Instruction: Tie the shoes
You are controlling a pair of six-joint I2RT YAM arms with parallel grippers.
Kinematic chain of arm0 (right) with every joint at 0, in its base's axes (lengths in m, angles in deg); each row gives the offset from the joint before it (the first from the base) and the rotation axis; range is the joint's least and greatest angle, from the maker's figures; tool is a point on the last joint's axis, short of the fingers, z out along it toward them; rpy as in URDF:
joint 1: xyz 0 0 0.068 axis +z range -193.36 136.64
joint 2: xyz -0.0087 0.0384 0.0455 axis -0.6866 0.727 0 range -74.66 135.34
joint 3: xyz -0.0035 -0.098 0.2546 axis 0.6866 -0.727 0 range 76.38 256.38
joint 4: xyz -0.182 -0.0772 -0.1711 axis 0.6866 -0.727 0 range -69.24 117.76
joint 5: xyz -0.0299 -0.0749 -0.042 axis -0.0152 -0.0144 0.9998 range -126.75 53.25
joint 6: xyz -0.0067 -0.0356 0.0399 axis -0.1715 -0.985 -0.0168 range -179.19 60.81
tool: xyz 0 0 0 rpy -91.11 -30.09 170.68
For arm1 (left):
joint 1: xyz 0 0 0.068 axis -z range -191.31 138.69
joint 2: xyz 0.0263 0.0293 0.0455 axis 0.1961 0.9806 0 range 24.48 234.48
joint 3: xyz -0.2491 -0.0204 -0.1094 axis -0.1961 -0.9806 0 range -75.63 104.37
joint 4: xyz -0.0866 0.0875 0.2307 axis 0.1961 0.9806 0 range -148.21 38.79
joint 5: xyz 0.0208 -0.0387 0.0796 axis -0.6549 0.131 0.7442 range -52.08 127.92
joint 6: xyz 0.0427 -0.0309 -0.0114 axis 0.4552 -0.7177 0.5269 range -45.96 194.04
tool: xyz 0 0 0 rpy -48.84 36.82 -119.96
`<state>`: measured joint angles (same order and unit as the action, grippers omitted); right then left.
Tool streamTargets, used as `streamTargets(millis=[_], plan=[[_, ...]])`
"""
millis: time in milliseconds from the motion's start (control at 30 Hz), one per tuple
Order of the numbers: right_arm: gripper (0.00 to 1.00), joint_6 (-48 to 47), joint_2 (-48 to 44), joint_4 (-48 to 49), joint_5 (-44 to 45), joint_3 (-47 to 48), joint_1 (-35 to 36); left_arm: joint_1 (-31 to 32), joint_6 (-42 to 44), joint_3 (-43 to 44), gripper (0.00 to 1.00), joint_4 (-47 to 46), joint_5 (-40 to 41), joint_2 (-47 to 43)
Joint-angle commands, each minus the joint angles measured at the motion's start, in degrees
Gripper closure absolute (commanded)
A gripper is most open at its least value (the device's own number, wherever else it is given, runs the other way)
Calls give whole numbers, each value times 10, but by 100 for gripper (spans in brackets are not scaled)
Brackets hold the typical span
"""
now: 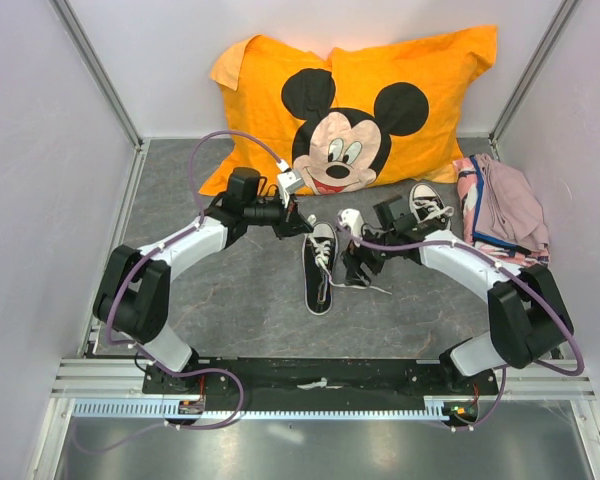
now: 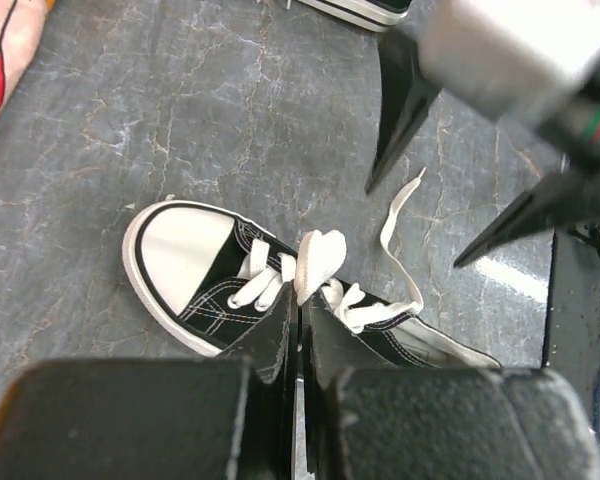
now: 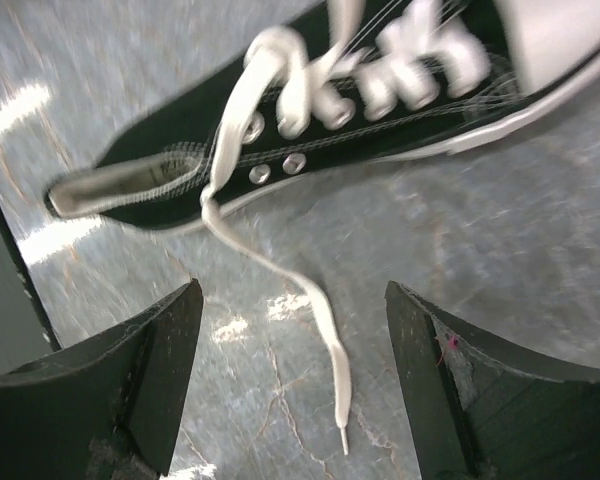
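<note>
One black sneaker [image 1: 319, 268] with a white toe cap lies mid-table, toe toward the back. My left gripper [image 1: 307, 227] hovers over its toe end, and in the left wrist view the left gripper [image 2: 302, 300] is shut on a white lace [image 2: 318, 262] pulled up from the eyelets. My right gripper [image 1: 358, 266] sits just right of that shoe. Seen from the right wrist, the right gripper [image 3: 295, 292] is open, with a loose lace end [image 3: 332, 372] lying on the floor between its fingers and the shoe [image 3: 310, 140] beyond. The second shoe [image 1: 429, 205] rests at back right.
An orange Mickey Mouse pillow [image 1: 352, 105] leans against the back wall. Folded pink cloth [image 1: 505, 208] lies at the right, next to the second shoe. White walls with metal rails close in both sides of the grey marbled floor [image 1: 240, 300].
</note>
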<state>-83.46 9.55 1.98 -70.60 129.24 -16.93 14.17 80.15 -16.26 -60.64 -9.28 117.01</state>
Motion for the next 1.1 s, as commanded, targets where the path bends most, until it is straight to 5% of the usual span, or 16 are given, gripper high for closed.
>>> streamTargets(millis=[0, 433, 633, 667, 1067], plan=[[18, -76, 3, 25, 35, -27, 25, -1, -29, -9, 98, -21, -21, 5], [32, -60, 33, 66, 95, -65, 48, -22, -37, -10, 98, -3, -23, -5], [81, -54, 21, 54, 113, -87, 50, -31, -35, -15, 98, 0, -30, -8], [100, -54, 15, 51, 117, -88, 50, -32, -35, -15, 98, 1, -29, -8], [100, -33, -85, -15, 166, -88, 0, -59, -15, -15, 98, 18, -36, -14]])
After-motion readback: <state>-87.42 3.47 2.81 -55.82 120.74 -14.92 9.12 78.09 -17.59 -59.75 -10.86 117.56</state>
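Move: The loose tail of white lace lies on the floor on the shoe's right side; its pinching place is about 2 cm back, 2 cm right and 7 cm below the open right gripper. The shoe's middle is 12 cm left and 3 cm ahead of that gripper, and the second shoe 17 cm right and 15 cm ahead. From the left gripper, already holding folded lace, the tail is some 17 cm right, 7 cm back and 14 cm down, and the shoe 4 cm right, 2 cm back and 12 cm down. Lower the open right gripper about 7 cm, easing slightly back and right while tipping its fingers steeper, and shut it on the loose lace tail near its end. Then lift the pinched tail some 4 cm and draw it right, away from the shoe. Meanwhile keep the left gripper shut on its folded lace and ease it about 3 cm left, a little forward and down. ##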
